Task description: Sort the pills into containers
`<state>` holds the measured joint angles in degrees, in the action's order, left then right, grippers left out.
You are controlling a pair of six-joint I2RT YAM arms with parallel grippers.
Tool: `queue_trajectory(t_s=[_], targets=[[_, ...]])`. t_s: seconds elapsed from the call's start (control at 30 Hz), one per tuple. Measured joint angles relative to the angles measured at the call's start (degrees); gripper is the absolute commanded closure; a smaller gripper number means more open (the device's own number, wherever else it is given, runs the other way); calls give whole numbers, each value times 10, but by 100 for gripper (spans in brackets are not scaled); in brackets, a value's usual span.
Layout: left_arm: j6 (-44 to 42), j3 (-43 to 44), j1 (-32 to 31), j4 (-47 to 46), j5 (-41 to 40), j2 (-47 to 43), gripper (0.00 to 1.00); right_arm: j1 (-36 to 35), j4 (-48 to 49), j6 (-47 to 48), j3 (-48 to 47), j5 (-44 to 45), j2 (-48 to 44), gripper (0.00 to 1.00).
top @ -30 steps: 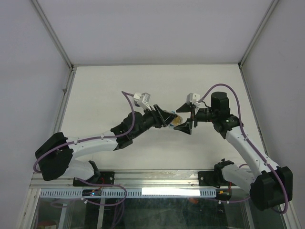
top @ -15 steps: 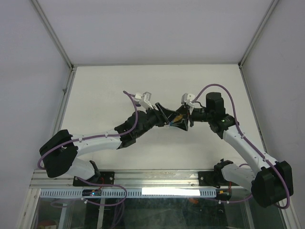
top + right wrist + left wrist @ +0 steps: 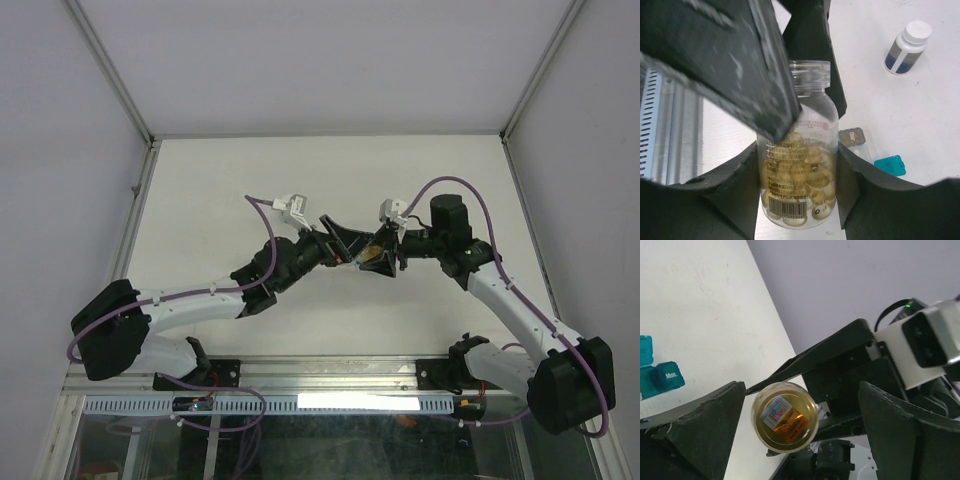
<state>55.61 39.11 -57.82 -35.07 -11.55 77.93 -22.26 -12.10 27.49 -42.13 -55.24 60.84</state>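
My right gripper (image 3: 799,165) is shut on a clear, capless bottle (image 3: 799,170) of yellow softgel pills, its pads on both sides; in the top view the right gripper (image 3: 380,260) holds the bottle (image 3: 371,252) above mid-table. My left gripper (image 3: 800,440) is open wide, facing the bottle (image 3: 785,417) end-on, one finger (image 3: 740,60) over its neck; from above the left gripper (image 3: 343,240) meets the right. A teal container marked "Mon." (image 3: 662,376) lies on the table; its teal lid also shows in the right wrist view (image 3: 890,165). A grey container marked "Thur" (image 3: 852,135) lies beside the bottle.
A small white-capped bottle with a blue label (image 3: 907,47) stands on the white table (image 3: 230,190) beyond the containers. Metal frame rails border the table at the left (image 3: 135,215), the right (image 3: 528,215) and the near edge (image 3: 330,375).
My right gripper has carried the bottle left, up to the left gripper. My left arm has shifted slightly and its jaws now stand around the bottle's neck end.
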Motion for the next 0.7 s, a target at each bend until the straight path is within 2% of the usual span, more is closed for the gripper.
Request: queue_trajectory(t_s=[0.2, 0.37, 0.47, 0.57, 0.7], targets=[[-59, -46, 0, -20, 1, -90, 1, 22, -34, 10, -17, -42, 0, 100], [-180, -110, 0, -35, 33, -195, 1, 41, -63, 33, -28, -85, 0, 100], [-249, -120, 0, -26, 52, -241, 1, 45, -83, 49, -29, -108, 0, 100], [-311, -120, 0, -25, 77, -266, 2, 47, -97, 62, -30, -127, 0, 100], [-363, -111, 1, -10, 122, -248, 6, 50, -111, 77, -30, -146, 0, 100]])
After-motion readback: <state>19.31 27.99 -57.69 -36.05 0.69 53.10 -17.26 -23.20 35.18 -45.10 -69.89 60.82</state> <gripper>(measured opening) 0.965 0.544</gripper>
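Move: The capsule bottle sits in the right hand's grip, its middle roughly at that hand point, about 1 cm above and 1 cm left. The left fingers, already wide open, straddle its neck end, with the bottle's middle some 3 cm to the left hand's right, 1 cm ahead and 1 cm below. From the left hand, the teal pill box lies about 5 cm ahead, 2 cm right and 20 cm below; the white bottle about 15 cm ahead, 14 cm left and 18 cm below. The right fingers keep their pinch on the capsule bottle while the wide-open left hand backs off its neck end, about 6 cm each to the left, back towards the base and up, sinking slightly at the end. The left wrist rolls some 35 degrees and its fingertips tip upward. The right hand draws the bottle about 3 cm back, rising a little and turning slightly counter-clockwise. ##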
